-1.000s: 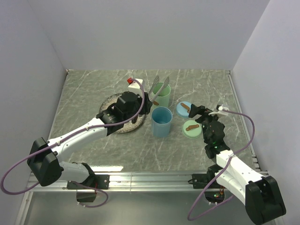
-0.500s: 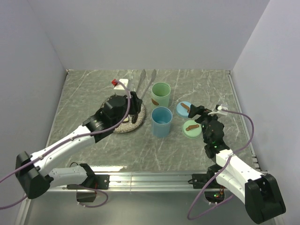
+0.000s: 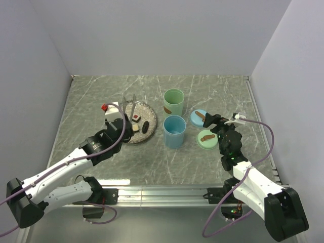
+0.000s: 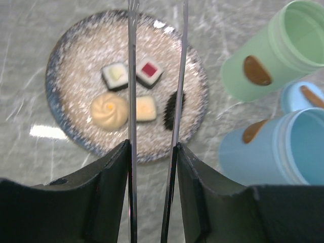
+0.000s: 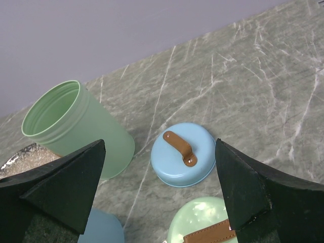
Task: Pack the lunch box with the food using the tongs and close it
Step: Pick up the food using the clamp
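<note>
My left gripper (image 4: 152,148) (image 3: 123,126) is shut on the tongs (image 4: 132,76) (image 3: 129,107), whose two silver arms reach out over the speckled plate (image 4: 66,61) (image 3: 148,110), slightly apart. On the plate lies the food: a beige ball (image 4: 109,109), a white-and-green cube (image 4: 115,75), a red-topped cube (image 4: 150,71), a pale yellow cube (image 4: 146,108) and a dark oblong piece (image 4: 172,109). The lunch box is two open tubs, green (image 3: 173,102) and blue (image 3: 175,131), right of the plate. My right gripper (image 5: 159,167) (image 3: 212,121) hangs open above the blue lid (image 5: 185,152).
A green lid (image 5: 207,223) (image 3: 206,138) with a brown handle lies just nearer than the blue lid (image 3: 199,117). White walls close in the marbled table on the left, back and right. A metal rail runs along the near edge.
My left arm has swung left and drawn back with the tongs, from beside the green tub to over the plate. The right arm has not moved.
</note>
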You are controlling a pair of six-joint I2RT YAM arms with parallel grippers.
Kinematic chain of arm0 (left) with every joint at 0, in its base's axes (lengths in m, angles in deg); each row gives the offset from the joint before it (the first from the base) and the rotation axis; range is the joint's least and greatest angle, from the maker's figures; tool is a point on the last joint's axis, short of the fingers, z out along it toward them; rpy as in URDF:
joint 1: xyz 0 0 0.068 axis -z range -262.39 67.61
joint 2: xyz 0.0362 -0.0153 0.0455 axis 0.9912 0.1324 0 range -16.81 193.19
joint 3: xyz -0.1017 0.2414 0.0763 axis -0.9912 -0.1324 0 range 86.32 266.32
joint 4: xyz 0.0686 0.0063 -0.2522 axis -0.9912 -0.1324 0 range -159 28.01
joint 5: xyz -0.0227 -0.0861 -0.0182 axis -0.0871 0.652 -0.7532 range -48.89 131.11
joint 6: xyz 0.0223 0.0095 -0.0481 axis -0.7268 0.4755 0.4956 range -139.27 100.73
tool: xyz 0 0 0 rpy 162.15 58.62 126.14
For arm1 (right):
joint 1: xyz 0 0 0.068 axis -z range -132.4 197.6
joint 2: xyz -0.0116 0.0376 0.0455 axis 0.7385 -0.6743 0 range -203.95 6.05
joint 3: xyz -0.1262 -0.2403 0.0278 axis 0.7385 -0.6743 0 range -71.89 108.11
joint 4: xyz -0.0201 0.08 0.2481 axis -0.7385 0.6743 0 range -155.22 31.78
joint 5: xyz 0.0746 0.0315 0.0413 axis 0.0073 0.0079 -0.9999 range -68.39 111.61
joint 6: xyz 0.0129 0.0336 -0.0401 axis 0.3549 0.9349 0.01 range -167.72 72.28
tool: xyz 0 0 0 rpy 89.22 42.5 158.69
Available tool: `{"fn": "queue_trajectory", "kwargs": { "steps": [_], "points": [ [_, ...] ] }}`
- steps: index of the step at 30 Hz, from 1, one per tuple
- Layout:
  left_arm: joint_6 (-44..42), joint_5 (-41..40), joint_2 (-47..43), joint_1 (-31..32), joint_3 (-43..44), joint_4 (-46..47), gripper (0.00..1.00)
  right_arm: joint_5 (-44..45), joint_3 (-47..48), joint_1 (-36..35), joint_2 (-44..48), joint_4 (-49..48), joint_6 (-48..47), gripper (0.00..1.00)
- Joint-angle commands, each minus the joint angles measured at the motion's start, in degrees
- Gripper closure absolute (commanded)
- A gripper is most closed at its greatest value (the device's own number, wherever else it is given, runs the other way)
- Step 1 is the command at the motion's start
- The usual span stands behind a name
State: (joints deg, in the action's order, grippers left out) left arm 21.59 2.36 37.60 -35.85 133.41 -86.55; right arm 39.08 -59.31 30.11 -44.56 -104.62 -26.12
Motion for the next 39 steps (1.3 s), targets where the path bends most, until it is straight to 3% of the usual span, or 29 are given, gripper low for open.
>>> {"fn": "queue_trajectory", "kwargs": {
  "steps": [1,10,20,39],
  "points": [
    [5.72,-1.78,-2.2,0.13,-1.82,-4.26,0.54,-0.16,0.34,-0.43,0.34,-1.56,-0.51,0.05],
    [7.04,4.37,-3.08,0.13,-6.75,-5.06,0.54,-0.42,-0.45,-0.43,2.79,-0.42,-0.25,0.05],
    [3.97,8.5,-1.33,0.13,-9.3,1.52,0.54,-0.42,-0.98,-0.35,4.9,0.72,-0.07,0.05],
    [4.93,5.7,0.25,-0.14,-8.95,0.83,0.54,-0.16,-1.68,-0.35,7.72,2.13,-0.07,0.05]
  ]
}}
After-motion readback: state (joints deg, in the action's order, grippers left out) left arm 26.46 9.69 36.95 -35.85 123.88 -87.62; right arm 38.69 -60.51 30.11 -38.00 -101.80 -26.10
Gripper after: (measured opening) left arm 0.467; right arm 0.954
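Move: The left hand holds the clamp, its tines reaching forward over the plate; the red-topped sushi lies about 20 cm ahead of the hand, 2 cm right and 18 cm below. At that same depth, the yellow-topped sushi is some 14 cm ahead and 2 cm right, the cucumber sushi 18 cm ahead and 4 cm left, and the black sea cucumber 14 cm ahead and 7 cm right. From the right hand the red-topped sushi lies roughly 13 cm ahead, 36 cm left and 16 cm lower. The left hand sinks about 7 cm while drawing back some 3 cm, and tips its fingers about 10 degrees further down, so that the clamp's tips come down towards the red-topped sushi on the plate. Most of this comes early, then the hand all but hovers, keeping its hold on the clamp with the tines still apart on either side of the sushi; whether they touch it can't be seen. ##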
